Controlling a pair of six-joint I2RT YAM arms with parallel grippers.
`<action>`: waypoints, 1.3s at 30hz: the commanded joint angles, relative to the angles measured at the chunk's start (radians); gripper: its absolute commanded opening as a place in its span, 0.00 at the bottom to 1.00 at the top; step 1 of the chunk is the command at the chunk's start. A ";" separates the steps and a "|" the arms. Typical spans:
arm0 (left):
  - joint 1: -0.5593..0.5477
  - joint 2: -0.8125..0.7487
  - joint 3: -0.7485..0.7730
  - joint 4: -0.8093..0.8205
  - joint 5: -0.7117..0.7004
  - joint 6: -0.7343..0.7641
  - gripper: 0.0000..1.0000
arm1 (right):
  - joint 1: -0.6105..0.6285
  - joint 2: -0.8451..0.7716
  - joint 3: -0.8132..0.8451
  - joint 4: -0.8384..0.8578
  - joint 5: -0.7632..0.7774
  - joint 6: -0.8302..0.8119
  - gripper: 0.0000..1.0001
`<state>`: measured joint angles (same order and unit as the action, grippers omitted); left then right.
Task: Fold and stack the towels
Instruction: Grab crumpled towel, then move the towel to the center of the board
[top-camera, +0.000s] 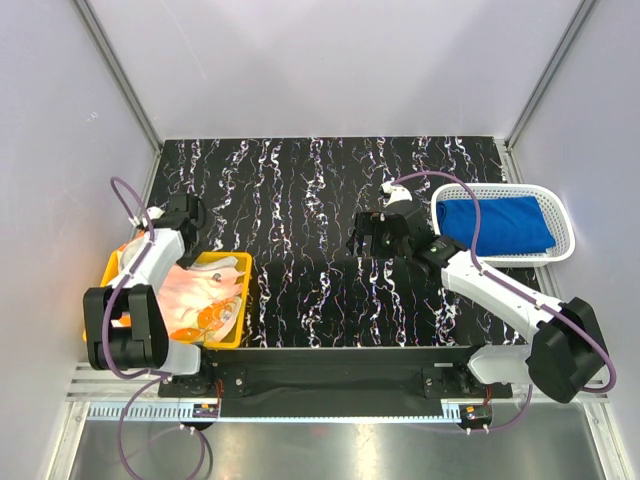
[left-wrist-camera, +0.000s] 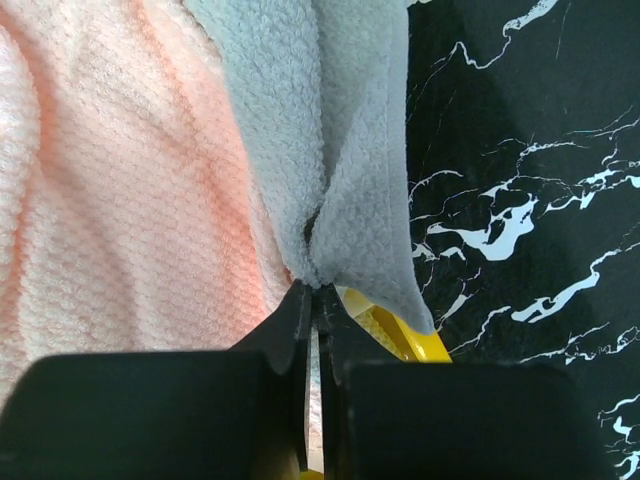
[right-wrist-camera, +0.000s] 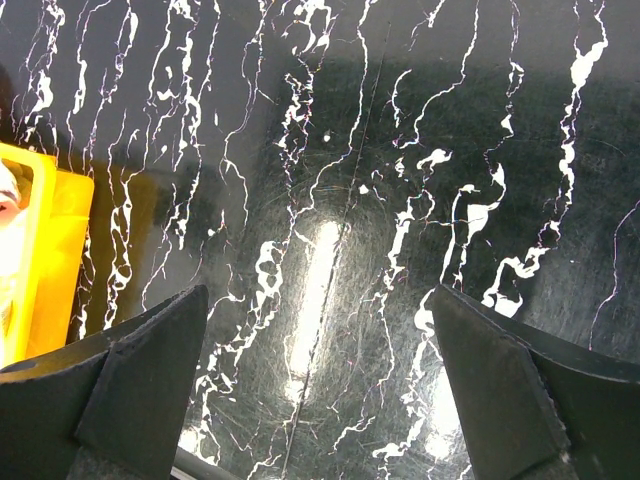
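Note:
In the left wrist view my left gripper (left-wrist-camera: 315, 290) is shut on a pinched fold of a plain grey towel (left-wrist-camera: 350, 150), right above the rim of the yellow bin (left-wrist-camera: 400, 335). A pale pink towel (left-wrist-camera: 120, 180) fills the bin to the left of the fold. From above, the left gripper (top-camera: 192, 238) sits at the bin's far edge, over the pink towel (top-camera: 185, 285), with an orange-and-white patterned towel (top-camera: 205, 320) in the near part. My right gripper (top-camera: 365, 235) hovers over the table's middle, open (right-wrist-camera: 318, 300), with only bare black marble between its fingers. A folded royal blue towel (top-camera: 495, 225) lies in the white basket.
The yellow bin (top-camera: 245, 300) stands at the table's near left; its corner also shows in the right wrist view (right-wrist-camera: 55, 250). The white perforated basket (top-camera: 562, 218) stands at the right edge. Black marble tabletop (top-camera: 300, 190) spans between them, with grey walls around.

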<state>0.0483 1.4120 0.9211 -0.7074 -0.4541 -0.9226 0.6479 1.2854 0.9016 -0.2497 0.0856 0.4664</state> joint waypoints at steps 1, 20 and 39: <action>0.012 -0.062 0.051 0.034 0.003 0.042 0.00 | 0.002 -0.037 0.005 0.047 -0.007 -0.017 1.00; -0.120 -0.455 0.335 -0.115 0.040 0.148 0.00 | 0.004 -0.063 0.109 -0.023 -0.001 -0.032 1.00; -0.293 -0.326 0.794 -0.161 0.138 0.278 0.00 | 0.002 -0.086 0.259 -0.072 0.049 -0.014 1.00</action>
<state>-0.1852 1.0454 1.6287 -0.9077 -0.3458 -0.6907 0.6479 1.2373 1.0840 -0.3058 0.0971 0.4488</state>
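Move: The grey-white crumpled towel is already pinched in the shut left fingers by the bin's far rim, its bunched middle about 2 cm left and 2 cm below them. The yellow bin's middle lies roughly 11 cm back and 1 cm right of that hand, the pink towel about 10 cm back and 6 cm right, both some 4 cm lower. From the open right hand, the grey-white towel is some 44 cm left, about level front to back, and 10 cm below. Left hand hoists the pinched towel about 34 cm from the bin, fingers tilting up 45 degrees; right rises 9. ##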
